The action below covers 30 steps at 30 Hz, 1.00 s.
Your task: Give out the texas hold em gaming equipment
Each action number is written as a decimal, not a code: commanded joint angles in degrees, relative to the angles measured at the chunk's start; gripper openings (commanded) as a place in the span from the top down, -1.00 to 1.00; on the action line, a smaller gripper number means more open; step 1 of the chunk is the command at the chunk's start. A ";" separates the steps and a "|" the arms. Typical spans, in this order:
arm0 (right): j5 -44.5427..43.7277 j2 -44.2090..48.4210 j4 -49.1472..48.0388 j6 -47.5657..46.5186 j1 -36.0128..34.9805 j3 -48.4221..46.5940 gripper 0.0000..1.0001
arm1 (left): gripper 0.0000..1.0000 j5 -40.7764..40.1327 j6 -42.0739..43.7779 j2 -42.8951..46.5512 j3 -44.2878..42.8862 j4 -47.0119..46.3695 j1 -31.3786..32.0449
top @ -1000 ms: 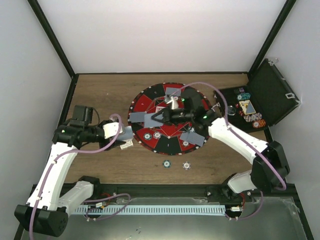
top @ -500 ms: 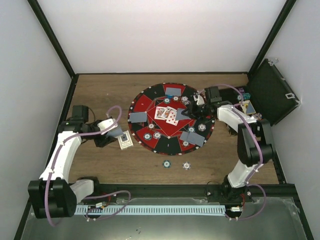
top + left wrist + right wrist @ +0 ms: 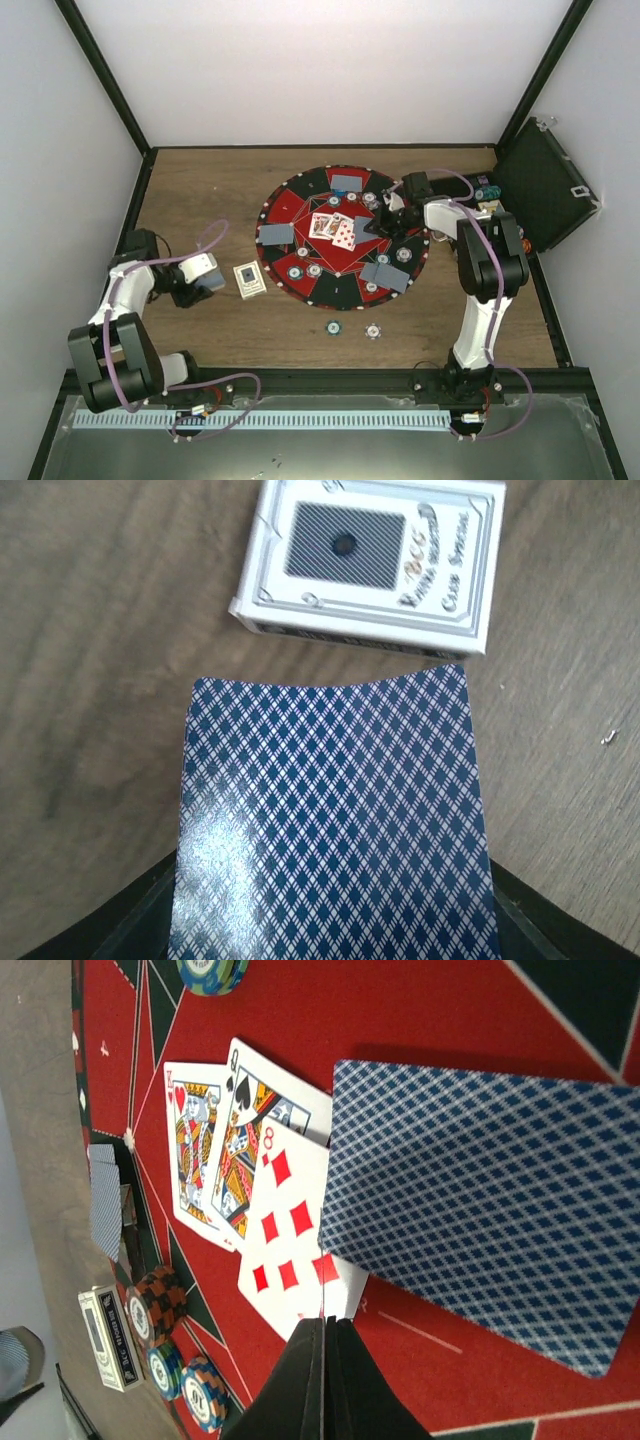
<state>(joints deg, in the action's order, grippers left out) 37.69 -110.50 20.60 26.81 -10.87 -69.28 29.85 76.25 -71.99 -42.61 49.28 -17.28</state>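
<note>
Three face-up playing cards (image 3: 335,230) lie fanned at the middle of the round red-and-black mat (image 3: 290,205): king, queen and eight of diamonds (image 3: 285,1235). My right gripper (image 3: 372,228) hovers just right of them. Its jaws (image 3: 325,1320) are shut, and a thin edge runs from them to a blue-backed card (image 3: 480,1210) that overlaps the eight. My left gripper (image 3: 216,278) is left of the mat, shut on a blue-backed deck (image 3: 330,820). Face-down cards (image 3: 347,183) and striped chips (image 3: 313,270) ring the mat. Two chips (image 3: 333,327) lie on the wood in front.
A white card box (image 3: 370,565) lies flat on the table just beyond the deck, between my left gripper and the mat (image 3: 249,280). The open black case (image 3: 540,190) stands at the right with more chips (image 3: 500,215). Chip stacks (image 3: 160,1305) sit near my right fingers.
My left arm has drawn back to the left, away from the card box. My right gripper has pulled from the mat's middle to its right, uncovering the three face-up cards.
</note>
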 commanded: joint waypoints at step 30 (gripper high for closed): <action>-26.08 2.77 21.14 -5.26 -3.19 -15.56 -0.60 | -1.00 -2.80 4.55 -2.83 5.77 -3.53 0.75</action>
<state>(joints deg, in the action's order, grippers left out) 18.39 -111.66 36.16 22.74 -12.93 -80.86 24.91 79.66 -75.77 -33.87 40.49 -16.51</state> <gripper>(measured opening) 0.735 0.999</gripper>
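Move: The card in the right fingers goes down by the blue-backed card already lying face down some 3 cm to that hand's left, 1 cm farther out and 4 cm below; the eight of diamonds is about 10 cm left and 2 cm back, an outer chip stack 3 cm left and 7 cm ahead. The deck in the left fingers is bound for bare table about 4 cm right, 2 cm ahead and 6 cm below; the card box is 13 cm right and 3 cm ahead. The held card is lowered the last 2 cm to the felt and let go as the right fingers spread; then that hand draws off right, slightly forward and up, rolling some 20 degrees so its fingers point more steeply down. Meanwhile the deck is set down beside the card box: the left hand sinks about 5.5 cm, drifts back a little, and late on opens wide, releasing it. ##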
